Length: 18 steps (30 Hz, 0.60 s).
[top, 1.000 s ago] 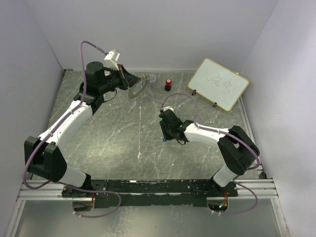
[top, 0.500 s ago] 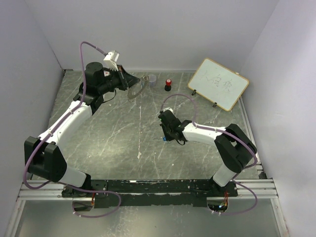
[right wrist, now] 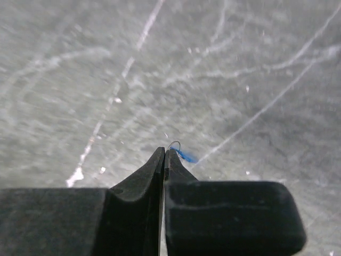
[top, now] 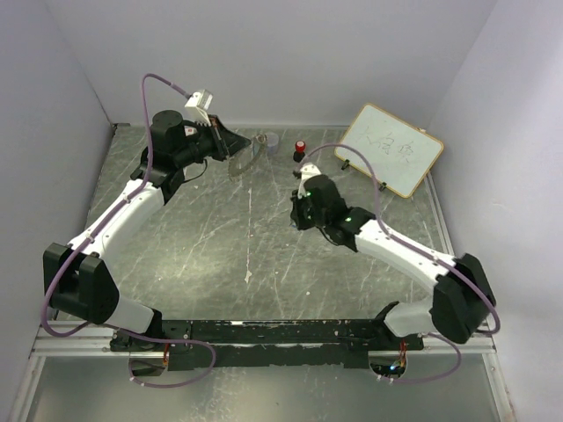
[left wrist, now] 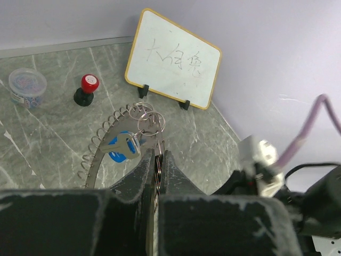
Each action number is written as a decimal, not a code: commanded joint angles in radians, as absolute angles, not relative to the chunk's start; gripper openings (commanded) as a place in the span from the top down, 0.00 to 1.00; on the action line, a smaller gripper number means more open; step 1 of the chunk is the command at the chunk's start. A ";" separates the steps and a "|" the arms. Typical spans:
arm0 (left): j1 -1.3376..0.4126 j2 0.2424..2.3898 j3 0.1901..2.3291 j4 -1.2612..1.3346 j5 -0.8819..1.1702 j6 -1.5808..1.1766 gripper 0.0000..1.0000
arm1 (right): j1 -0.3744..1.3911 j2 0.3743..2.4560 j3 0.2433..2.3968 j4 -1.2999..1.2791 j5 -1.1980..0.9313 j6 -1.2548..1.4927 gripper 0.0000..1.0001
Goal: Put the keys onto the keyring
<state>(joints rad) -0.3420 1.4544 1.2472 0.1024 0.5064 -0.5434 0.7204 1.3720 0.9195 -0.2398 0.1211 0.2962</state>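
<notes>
My left gripper (left wrist: 158,152) is shut on the keyring (left wrist: 99,151), a grey metal ring fringed with small coils, and holds it upright above the table's back. One blue key with a white part (left wrist: 123,146) hangs on that ring beside a few small wire loops (left wrist: 151,121). In the top view the keyring (top: 243,158) shows just right of the left gripper (top: 230,149). My right gripper (right wrist: 164,152) is shut, and a tiny blue key (right wrist: 185,156) with a thin wire loop is pinched at its tips, above the table. In the top view the right gripper (top: 300,217) is mid-table.
A small whiteboard (top: 388,149) on feet stands at the back right. A red-and-black knob (top: 300,149) and a clear small cup (top: 272,141) sit near the back wall, close to the keyring. Grey walls enclose the table on three sides.
My right gripper shut on the small blue key and lifted it off the table, moving mostly up and slightly back. The left arm and the keyring stayed put.
</notes>
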 commanded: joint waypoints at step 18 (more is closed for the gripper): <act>-0.339 1.417 1.331 0.088 0.816 -0.416 0.93 | 0.347 1.336 1.176 0.015 -0.828 0.146 1.00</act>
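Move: The silver rings on the keyring, held in the left fingers, lie about 10 cm ahead of the right hand, some 9 cm to its left and 21 cm above. From that hand, the red stamp stands about 22 cm ahead, 3 cm right and 9 cm lower; the plastic tub is some 24 cm ahead, 5 cm left and 9 cm lower. The blue-tagged key in the right fingers lies about 11 cm back, 11 cm right and 22 cm below the left hand. Rising fast, the right hand carries its blue-tagged key about 17 cm up and a few centimetres forward towards the keyring, swinging its fingers from a downward slant to nearly level and some 25 degrees counter-clockwise. The left hand keeps its pinch on the keyring and eases back and a little right to meet it, turning slightly clockwise. ##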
